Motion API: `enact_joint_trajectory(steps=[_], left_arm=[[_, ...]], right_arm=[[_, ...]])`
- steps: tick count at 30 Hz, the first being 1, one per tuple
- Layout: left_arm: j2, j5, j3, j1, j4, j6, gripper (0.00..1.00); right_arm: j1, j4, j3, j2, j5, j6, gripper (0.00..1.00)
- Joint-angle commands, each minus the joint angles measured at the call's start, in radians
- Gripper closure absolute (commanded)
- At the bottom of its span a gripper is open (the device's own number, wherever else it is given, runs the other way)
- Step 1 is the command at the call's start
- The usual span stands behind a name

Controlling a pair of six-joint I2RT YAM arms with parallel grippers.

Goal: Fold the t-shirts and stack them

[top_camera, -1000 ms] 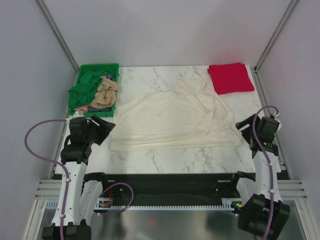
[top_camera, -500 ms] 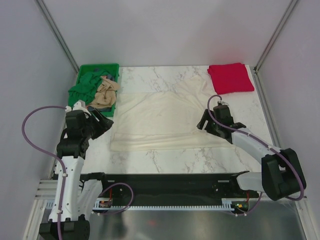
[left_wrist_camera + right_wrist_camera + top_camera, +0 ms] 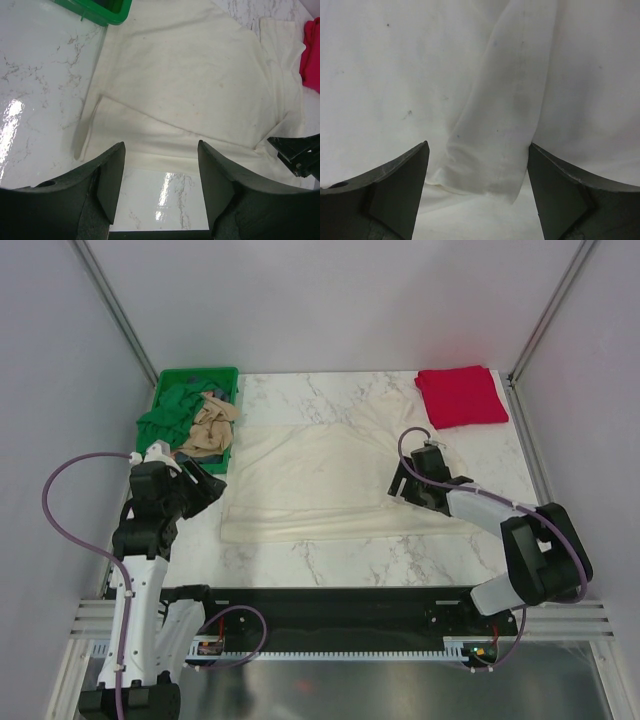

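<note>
A large cream-white t-shirt (image 3: 320, 475) lies spread flat over the middle of the marble table. Its folded-over sleeve (image 3: 492, 145) shows between my right gripper's fingers. My right gripper (image 3: 398, 483) hovers open just above that sleeve, jaws wide on either side of it and holding nothing. A folded red t-shirt (image 3: 460, 395) rests at the back right corner. My left gripper (image 3: 210, 490) is open and empty above bare table, near the cream shirt's near left hem (image 3: 150, 145). Green and tan t-shirts (image 3: 185, 425) are heaped in the crate.
A green plastic crate (image 3: 228, 375) stands at the back left of the table; its corner (image 3: 107, 12) shows in the left wrist view. Grey walls and metal posts enclose the sides and back. A black rail runs along the near edge.
My right arm has swung in from the table's right edge to above the cream shirt's sleeve. The left arm has shifted only slightly.
</note>
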Motion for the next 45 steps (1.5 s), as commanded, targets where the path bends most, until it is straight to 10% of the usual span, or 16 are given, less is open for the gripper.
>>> enact_joint_trajectory(steps=[1,20,38,45], left_arm=[[-0.004,0.019,-0.002,0.007,0.024,0.045,0.33],[-0.020,0.016,-0.004,0.006,0.023,0.043,0.34],[-0.011,0.031,-0.012,0.006,0.030,0.042,0.36],[0.005,0.031,-0.012,0.006,0.033,0.042,0.37]], right_arm=[[0.002,0.050,0.062,0.032,0.004,0.004,0.14],[-0.016,0.029,0.705,0.352,-0.166,-0.157,0.13],[-0.160,-0.257,1.639,1.020,-0.028,-0.316,0.13],[-0.160,-0.254,1.768,1.155,0.107,-0.403,0.14]])
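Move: The far sleeve of the cream t-shirt lies about 32 cm ahead of the right hand, 3 cm to its left and 3 cm lower. The folded red t-shirt is level with that sleeve, some 20 cm right of the hand; a turned-over cream flap lies just under the fingers. From the left hand the sleeve is roughly 40 cm ahead, 54 cm right and 19 cm down. Fingers open, the right hand arcs some 35 cm forward over the cream t-shirt, rising then lowering towards its far sleeve. ##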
